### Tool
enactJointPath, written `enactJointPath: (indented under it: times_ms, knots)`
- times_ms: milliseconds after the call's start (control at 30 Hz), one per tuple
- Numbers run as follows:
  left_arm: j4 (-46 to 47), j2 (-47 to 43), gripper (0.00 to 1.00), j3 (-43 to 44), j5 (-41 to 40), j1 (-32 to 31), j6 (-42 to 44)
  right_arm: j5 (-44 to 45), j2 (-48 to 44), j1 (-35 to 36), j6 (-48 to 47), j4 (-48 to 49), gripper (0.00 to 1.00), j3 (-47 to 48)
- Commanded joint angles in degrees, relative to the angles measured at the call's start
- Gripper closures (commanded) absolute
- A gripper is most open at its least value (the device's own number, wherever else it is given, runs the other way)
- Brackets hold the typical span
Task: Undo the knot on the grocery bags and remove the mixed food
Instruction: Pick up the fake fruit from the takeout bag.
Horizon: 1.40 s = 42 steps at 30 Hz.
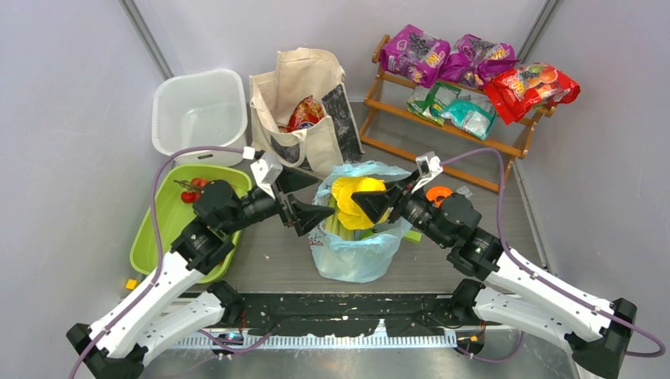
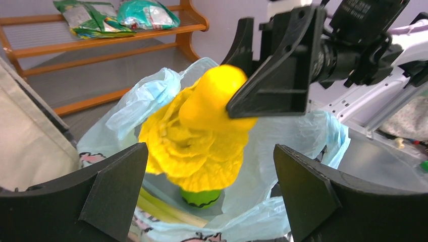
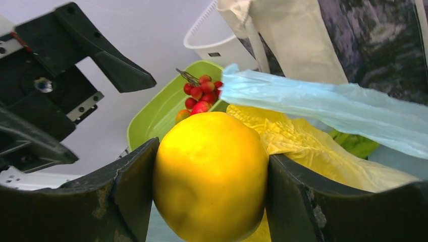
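Observation:
The light-blue grocery bag point(image 1: 355, 254) stands at the table's middle with its mouth open; the knot is out of view. My right gripper point(image 1: 371, 201) is shut on a smooth round yellow fruit; a separate yellow vegetable with ruffled leaves point(image 2: 202, 146) is in the bag. Inside the bag lie a green fruit point(image 2: 201, 197) and pale green stalks point(image 2: 161, 209). My left gripper point(image 2: 209, 191) is open just left of the bag, holding nothing. The cream canvas tote point(image 1: 304, 87) behind holds a red snack packet point(image 1: 305, 114).
A green tub point(image 1: 158, 229) at the left holds small red fruits point(image 1: 192, 189). A white tub point(image 1: 197, 110) stands behind it. The wooden rack point(image 1: 442, 126) at the back right carries purple packets point(image 1: 442, 55), teal packets point(image 1: 458, 106) and a red packet point(image 1: 529, 87).

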Motion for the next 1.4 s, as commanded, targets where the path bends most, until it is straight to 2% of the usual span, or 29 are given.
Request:
enactJointPath:
  times_ms: [0,133,233,533,800,933,1300,1367]
  knots:
    - [9.04,3.51,0.00,-1.85,1.43,-0.95,-5.60,4.06,3.20,-0.32,4.75,0.67,0.95,-1.69]
    - [15.06,7.74,0.00,-5.41,1.51,-3.76,-8.40,2.45,6.48,-0.27,11.54,5.84,0.95,-5.09]
    - [16.08,9.18,0.00,-6.68,-0.22,-5.87,-6.21,1.57,8.37,-0.37,15.52,9.25,0.95,-6.32]
    - [24.34,4.06,0.00,-14.63,-5.22,-7.38,-1.35,1.58,7.06,-0.69,22.93,8.47,0.95,-5.76]
    - [24.60,9.76,0.01,-10.85,-5.77,-10.87,4.13,0.66,5.11,-0.80,28.27,9.73,0.95,-6.21]
    - [23.21,11.56,0.00,-9.88,-8.54,-12.27,5.89,0.04,4.69,-0.84,29.65,10.76,0.95,-6.22]
    - [25.24,17.47,0.01,-7.32,-13.31,-13.42,5.76,-2.24,4.65,-0.85,31.07,12.76,0.95,-6.42]
    - [25.93,18.27,0.04,-7.17,-13.97,-13.64,5.43,-2.46,4.55,-0.84,31.36,13.33,0.95,-6.62]
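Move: The orange, already gripped in my right hand over the blue bag, lies about 12 cm to the right of my left hand, roughly 1 cm ahead and 2 cm lower. From my right hand it lies right at the fingers. A yellow leafy piece sits about 6 cm below the orange and 3 cm to its left, level with it forward. The blue bag's middle is some 10 cm right of my left hand, 6 cm back and 20 cm below. I sink my open left hand about 9 cm while carrying it about 8 cm to the right, bringing its fingers up around the orange without closing them. My right hand keeps its grip and dips quickly by about 11 cm, then eases halfway back up, drifting slightly left and rolling some 30 degrees about its own fingers to present the orange. ##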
